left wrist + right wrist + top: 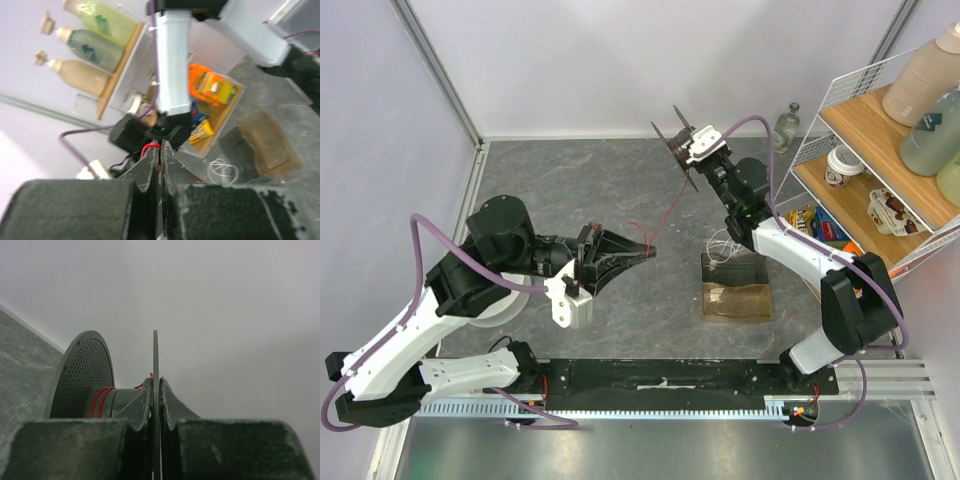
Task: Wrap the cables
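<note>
The cable is a very thin red wire [666,216] that runs taut from a dark spool [673,140] at the back down to my left gripper [648,252] at mid-table. That gripper is shut on the wire, and a short free end sticks out to the left of the tips. In the left wrist view the red wire [150,147] loops over the closed left gripper [160,148]. My right gripper [692,152] holds the spool in the air. In the right wrist view the right gripper [155,384] is shut on the spool's thin flange [155,355]. Two red turns [101,399] lie on the hub beside the perforated flange [82,372].
A brown and dark block [735,290] lies under the right arm, with a white wire coil [722,246] on its far end. A wire shelf rack [880,150] with bottles and snacks stands at the right, and a small glass bottle [786,127] sits by the back wall.
</note>
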Available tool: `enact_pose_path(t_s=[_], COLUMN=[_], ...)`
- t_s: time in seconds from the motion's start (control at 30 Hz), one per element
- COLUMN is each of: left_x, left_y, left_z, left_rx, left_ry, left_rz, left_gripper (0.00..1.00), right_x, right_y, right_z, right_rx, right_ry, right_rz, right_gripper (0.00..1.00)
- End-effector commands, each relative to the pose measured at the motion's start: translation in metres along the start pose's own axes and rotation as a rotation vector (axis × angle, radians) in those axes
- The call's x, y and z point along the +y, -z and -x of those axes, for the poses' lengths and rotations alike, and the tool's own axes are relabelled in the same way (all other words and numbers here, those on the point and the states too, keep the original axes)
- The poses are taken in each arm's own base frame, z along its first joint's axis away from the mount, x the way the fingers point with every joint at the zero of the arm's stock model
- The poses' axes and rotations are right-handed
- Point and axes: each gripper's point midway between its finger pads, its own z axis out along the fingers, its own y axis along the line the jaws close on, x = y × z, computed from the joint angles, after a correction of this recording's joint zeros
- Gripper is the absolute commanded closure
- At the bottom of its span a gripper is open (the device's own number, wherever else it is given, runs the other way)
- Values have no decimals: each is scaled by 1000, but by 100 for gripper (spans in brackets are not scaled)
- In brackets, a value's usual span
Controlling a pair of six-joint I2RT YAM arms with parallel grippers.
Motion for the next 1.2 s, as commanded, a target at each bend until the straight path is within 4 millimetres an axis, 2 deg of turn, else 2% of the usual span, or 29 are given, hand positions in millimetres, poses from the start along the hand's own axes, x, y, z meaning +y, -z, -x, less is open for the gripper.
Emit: enact_pose_path(t_s=[0.0, 0.27, 0.4, 0.53, 0.63, 0.73, 0.87, 1.17], left_x=[57, 129, 158, 191, 206, 208, 195, 156], left_y=[12, 38, 57, 92, 128, 159, 184, 212], left_z=[3, -43, -71, -99, -132, -169, -212, -284], left_rx=[85, 354, 478, 594, 689, 751, 790, 818], left_ry=[-93, -233, -274, -306, -299, -245, -131, 132], left_rz=[210, 493, 576, 658, 698, 708, 705, 695], left_gripper=[98, 98, 98, 98, 98, 98, 98, 98], right_x=[-15, 9, 9, 2, -4, -9, -18, -41], right_y=[16, 48, 61, 74, 84, 91, 100, 112], right_z=[50, 71, 82, 95, 111, 126, 149, 210], right_rx=[-168, -228, -240, -250, -270, -284, -309, -368], right_ry=[47, 82, 81, 68, 46, 2, -66, -274], right_rz=[51, 240, 267, 281, 281, 282, 274, 261], right_gripper=[100, 100, 100, 100, 100, 100, 100, 100])
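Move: Ahead of the left hand by about 35 cm, some 6 cm to its right and 10 cm lower, is the spool; the white cable lies about 22 cm ahead, 16 cm right and 43 cm below, the open box 13 cm ahead and 18 cm right at that same depth. From the right hand, already gripping one flange, the spool's middle is about 4 cm left and 2 cm back; the cable end pinched in the left fingers is some 36 cm back, 9 cm left and 10 cm up. Swinging the pinched red cable end outward, the left hand travels forward about 34 cm, bending left by 17 cm in the second half to pass the spool's left side, its rise of some 6 cm undone by the end; it turns about 65 degrees counter-clockwise. The right hand keeps its grip on the flange, draws the spool back 14 cm, then also lifts it 8 cm, turning roughly 25 degrees counter-clockwise. ##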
